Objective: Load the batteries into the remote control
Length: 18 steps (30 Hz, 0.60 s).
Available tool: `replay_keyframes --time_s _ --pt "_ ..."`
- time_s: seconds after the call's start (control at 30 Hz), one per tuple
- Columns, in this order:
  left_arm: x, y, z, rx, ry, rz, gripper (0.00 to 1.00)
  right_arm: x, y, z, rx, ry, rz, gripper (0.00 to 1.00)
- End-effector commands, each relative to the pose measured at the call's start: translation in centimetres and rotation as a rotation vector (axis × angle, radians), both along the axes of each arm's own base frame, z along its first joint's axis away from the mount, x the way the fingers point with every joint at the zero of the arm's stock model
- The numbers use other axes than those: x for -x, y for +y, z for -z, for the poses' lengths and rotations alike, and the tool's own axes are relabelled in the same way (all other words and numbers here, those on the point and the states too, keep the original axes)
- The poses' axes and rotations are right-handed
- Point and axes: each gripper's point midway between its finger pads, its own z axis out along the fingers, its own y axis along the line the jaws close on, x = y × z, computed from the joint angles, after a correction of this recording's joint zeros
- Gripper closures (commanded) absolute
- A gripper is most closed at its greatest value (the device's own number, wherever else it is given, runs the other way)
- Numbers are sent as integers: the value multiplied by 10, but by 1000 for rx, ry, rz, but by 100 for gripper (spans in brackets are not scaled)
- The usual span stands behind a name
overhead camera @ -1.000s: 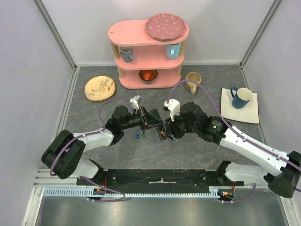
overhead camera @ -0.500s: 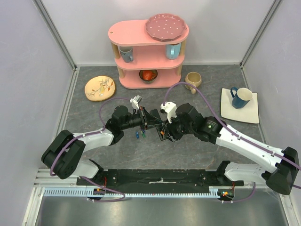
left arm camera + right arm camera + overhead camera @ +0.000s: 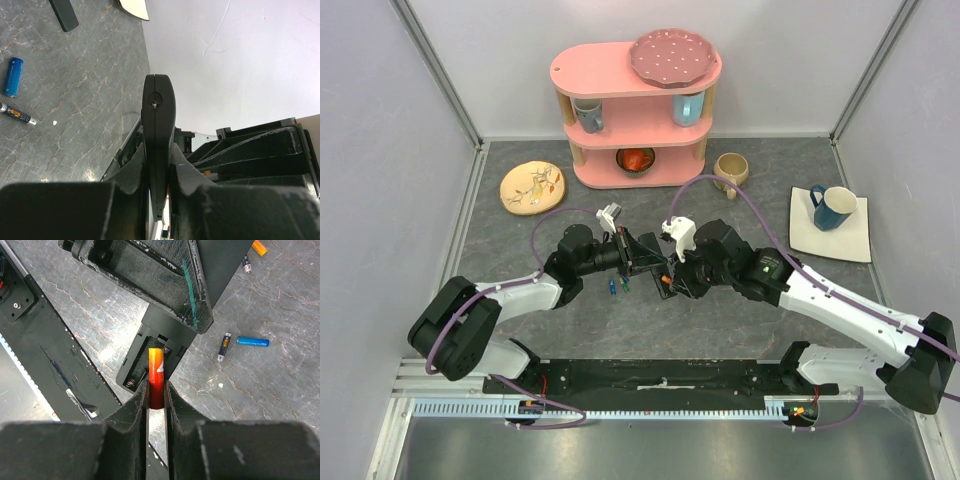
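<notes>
My left gripper (image 3: 646, 262) is shut on the black remote control (image 3: 658, 270) and holds it above the table; the left wrist view shows the remote (image 3: 158, 120) edge-on between the jaws. My right gripper (image 3: 156, 390) is shut on a red-orange battery (image 3: 156, 372), whose tip sits in the remote's open battery recess (image 3: 137, 367), beside a spring. Loose batteries lie on the table: a blue one (image 3: 252, 341), a dark one (image 3: 223, 346), an orange one (image 3: 259, 247). The blue one (image 3: 13, 76) and the dark one (image 3: 17, 115) also show in the left wrist view.
A pink shelf (image 3: 635, 100) with cups and a bowl stands at the back. A patterned plate (image 3: 532, 187) lies back left, a beige mug (image 3: 730, 170) back centre, a blue mug (image 3: 835, 207) on a white square plate (image 3: 855, 245) at right. A black flat piece (image 3: 64, 14) lies on the table.
My right gripper has moved down a little and closed on the battery in the remote held by the left gripper. The left arm has stayed put.
</notes>
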Motion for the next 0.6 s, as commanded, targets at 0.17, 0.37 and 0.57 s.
replay_keyframes --time_s 0.17,0.37,0.57 --pt "3 0 -10 11 -96 30 98 -7 -2 -59 -108 -130 24 88" --pt "20 5 -21 85 -161 90 98 -33 -39 -39 44 -204 205 100" --pt "55 19 -29 147 -216 189 98 -49 -76 32 275 -172 309 100"
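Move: The right hand already pinches the orange battery at the remote's compartment, whose middle is some 3 cm left, 1 cm ahead and 1 cm below. It goes towards the blue battery on the table, about 11 cm ahead, 3 cm right and 10 cm below; the black battery lies about 4 cm nearer and 2 cm left of the blue one. From the left hand, gripping the remote, the blue battery is roughly 6 cm ahead, 9 cm right and 10 cm below. Keeping its pinch on the orange battery, the right hand lifts it off the remote, about 4 cm straight up at first, then swings forward and right some 5 cm towards the blue battery while sinking again, turning clockwise roughly 10 degrees. The left hand keeps hold of the remote and late on draws it back about 3 cm. ##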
